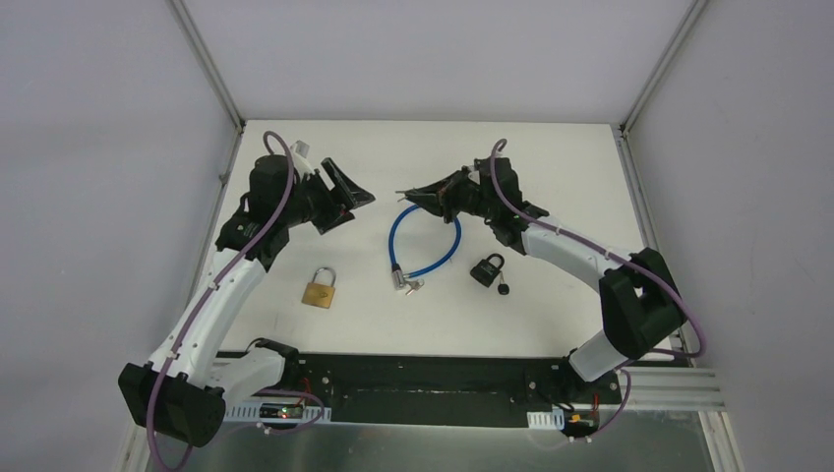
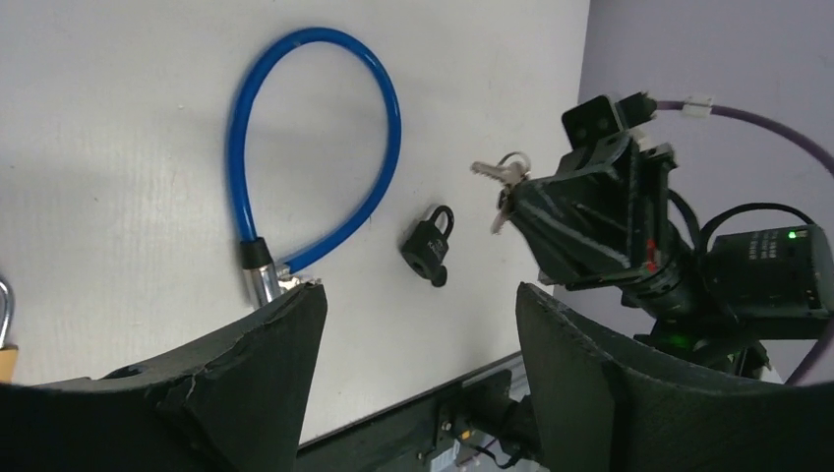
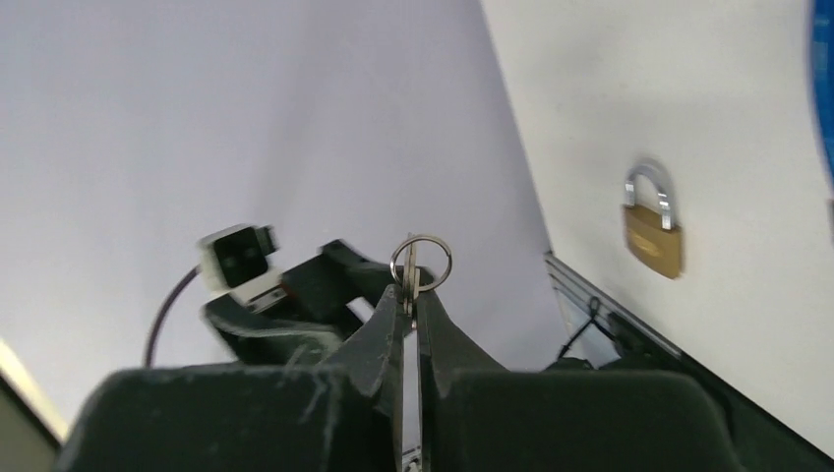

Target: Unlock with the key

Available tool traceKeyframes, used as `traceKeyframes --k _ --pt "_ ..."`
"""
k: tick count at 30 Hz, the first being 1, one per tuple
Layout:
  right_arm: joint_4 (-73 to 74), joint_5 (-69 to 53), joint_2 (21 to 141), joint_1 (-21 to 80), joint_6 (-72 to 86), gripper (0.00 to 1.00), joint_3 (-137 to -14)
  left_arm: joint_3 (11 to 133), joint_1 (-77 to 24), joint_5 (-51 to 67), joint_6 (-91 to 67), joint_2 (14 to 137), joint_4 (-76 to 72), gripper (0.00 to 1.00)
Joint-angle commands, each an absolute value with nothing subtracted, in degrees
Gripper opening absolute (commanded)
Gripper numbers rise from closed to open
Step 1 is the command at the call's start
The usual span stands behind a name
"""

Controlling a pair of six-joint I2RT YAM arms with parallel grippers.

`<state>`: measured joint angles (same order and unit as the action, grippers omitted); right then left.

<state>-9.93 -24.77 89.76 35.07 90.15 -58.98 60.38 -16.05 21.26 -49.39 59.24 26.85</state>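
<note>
My right gripper (image 1: 425,193) hangs above the table's middle, shut on a small bunch of keys (image 1: 402,194) on a ring. The ring (image 3: 421,262) sticks out past its fingertips, and the key blades (image 2: 495,175) point to the left. My left gripper (image 1: 360,198) faces it from the left, apart from the keys, open with nothing between its fingers (image 2: 280,339). A brass padlock (image 1: 320,288) lies at the front left. A small black padlock (image 1: 488,268) lies at the front right. A blue cable lock (image 1: 423,241) lies between them.
The cable lock's metal end (image 1: 400,282) points toward the front edge, with small keys beside it. The black base rail (image 1: 413,379) runs along the near edge. White walls with metal corner posts (image 1: 208,61) enclose the table.
</note>
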Motion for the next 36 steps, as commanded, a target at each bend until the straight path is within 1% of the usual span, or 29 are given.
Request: traceKeyframes --k 1,5,8,13,15,19,23,24,29,31,34,35,36 --pt "-27.4 -25.0 90.2 35.4 99.0 0.00 -60.9 57.4 -16.2 26.9 -55.0 59.4 18.6 0.70" --pt "-33.4 -26.2 92.7 36.6 102.0 0.00 -61.9 54.6 -16.2 31.7 -61.3 60.9 6.6 0.66" --pt "-35.1 -26.0 93.6 37.4 102.7 0.00 -62.1 52.4 -16.2 33.0 -65.8 61.2 -2.0 0.66" --pt "-36.3 -26.0 93.9 37.5 103.2 0.00 -62.0 52.8 -16.2 32.7 -66.1 60.6 -3.2 0.70" --pt "-36.4 -26.4 94.0 37.7 103.4 0.00 -62.2 52.8 -16.2 32.8 -66.9 61.0 -3.3 0.67" --pt "-36.3 -26.6 93.9 38.1 103.5 0.00 -62.2 52.8 -16.2 33.8 -68.8 62.1 -4.9 0.50" --pt "-36.3 -26.6 94.0 38.2 103.6 0.00 -62.1 52.6 -16.2 34.1 -71.0 62.4 -6.4 0.31" --pt "-36.4 -26.6 94.0 38.2 103.6 0.00 -62.1 52.4 -16.2 34.3 -71.8 62.6 -7.2 0.28" --pt "-37.3 -26.5 94.5 38.2 104.2 0.00 -62.1 52.2 -16.2 36.5 -73.8 64.3 -9.2 0.22" --pt "-37.5 -26.5 94.6 38.2 104.3 0.00 -62.1 52.0 -16.2 36.4 -74.0 64.3 -9.4 0.14" --pt "-37.5 -26.6 94.6 38.2 104.2 0.00 -62.1 52.2 -16.2 36.3 -74.2 64.4 -9.4 0.06" --pt "-37.5 -26.5 94.6 38.2 104.2 0.00 -61.9 52.3 -16.2 36.4 -74.2 64.5 -9.3 0.00" --pt "-37.5 -26.5 94.6 38.2 104.2 0.00 -61.8 52.5 -16.2 36.5 -74.2 64.6 -9.4 0.00"
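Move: The key, pinched at the right fingertips, lies about 8 cm right of the open left hand, 3 cm ahead and 4 cm below. From the left hand the brass padlock stands 12 cm left and 5 cm back, the blue cable loop's middle 12 cm right and 8 cm ahead, both some 26 cm down. The left fingertips that the right hand takes the key to lie 11 cm left, 2 cm back and 3 cm above it. The right hand keeps its pinch on the key and carries it up about 6 cm and left to the left fingers, tipping its fingertips up. The left hand dips briefly, then moves right about 5 cm, up and slightly forward to meet it, its right side rolling up some 25 degrees, and its wide-open fingers shut on the key's free end. ##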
